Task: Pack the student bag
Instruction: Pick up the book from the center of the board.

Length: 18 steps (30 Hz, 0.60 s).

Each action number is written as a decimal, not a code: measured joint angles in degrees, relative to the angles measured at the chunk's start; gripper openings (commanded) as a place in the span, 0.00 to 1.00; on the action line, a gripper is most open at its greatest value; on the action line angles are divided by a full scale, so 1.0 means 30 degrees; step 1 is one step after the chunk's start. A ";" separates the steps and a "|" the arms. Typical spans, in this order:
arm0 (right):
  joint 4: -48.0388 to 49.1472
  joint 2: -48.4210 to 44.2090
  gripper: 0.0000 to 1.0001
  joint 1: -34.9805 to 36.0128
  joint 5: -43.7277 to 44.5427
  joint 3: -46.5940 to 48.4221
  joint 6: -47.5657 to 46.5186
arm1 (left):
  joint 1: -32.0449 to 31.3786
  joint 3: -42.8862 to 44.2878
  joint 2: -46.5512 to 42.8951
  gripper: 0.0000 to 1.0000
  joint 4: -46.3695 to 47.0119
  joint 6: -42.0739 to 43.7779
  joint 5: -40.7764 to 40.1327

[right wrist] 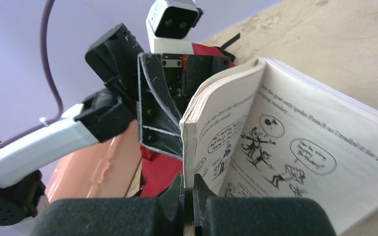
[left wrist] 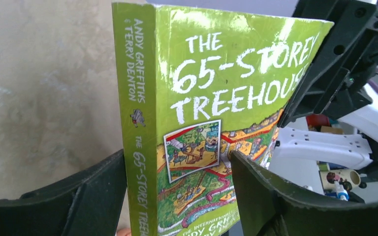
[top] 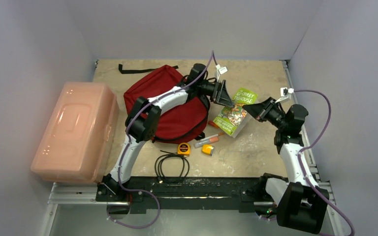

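Note:
The student bag [top: 182, 123], dark red, lies at the table's middle left under my left arm. A green paperback, "The 65-Storey Treehouse" [top: 236, 115], is lifted off the table to the right of it and hangs partly fanned open. My right gripper [right wrist: 192, 187] is shut on the book's [right wrist: 275, 147] front cover and first pages. My left gripper [left wrist: 177, 162] stands open with the book's [left wrist: 211, 98] spine end between its wide-set fingers [left wrist: 103, 191]. Whether those pads press the book I cannot tell. From above, the left gripper [top: 225, 96] meets the book from the left and the right gripper [top: 253, 110] from the right.
A pale pink plastic box [top: 76, 130] fills the left edge. In front of the bag lie a yellow tape measure [top: 183, 148], an orange marker [top: 209, 140], a small yellow item [top: 207, 150] and a coiled black cable [top: 172, 166]. A black strap [top: 138, 70] lies at the back.

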 measured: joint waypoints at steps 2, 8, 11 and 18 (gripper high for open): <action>0.0459 0.0000 0.00 0.0000 -0.0299 -0.0007 0.0408 | -0.0182 -0.0517 0.0109 0.62 0.2361 -0.1370 0.0583; 0.1945 -0.0022 0.00 -0.0109 -0.0918 -0.0007 0.1173 | 0.0335 -0.2739 0.0459 0.28 1.1060 -0.7497 0.1341; 0.2149 -0.0015 0.01 -0.0124 -0.0809 -0.0007 0.1239 | 0.0852 -0.3249 0.0641 0.11 1.4637 -1.0273 0.1676; -0.4962 0.0124 0.83 0.0138 0.3089 0.2208 -0.2543 | 0.1304 -0.6317 -0.1260 0.00 1.4265 -0.9143 0.1508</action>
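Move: Around the spine of the green book the left hand's open fingers already stand; the book's middle lies about 3 cm back and 3 cm to the right of them, near level in height. From the right hand, pinching the far edge, it lies about 5 cm left, 1 cm back and 3 cm below. The red bag is some 23 cm left of the left hand, 12 cm below; the orange marker lies 7 cm back, 6 cm left and some 16 cm below. Closing on the spine, the left fingers pinch the book from both faces while the hand rolls some 15 degrees, its left side dropping, and draws it about 4 cm left towards the bag, rising nearly 4 cm before sinking a little. The right hand lifts 2 cm with its grip kept, then opens, lets go of the edge and backs off right, down and slightly forward. ##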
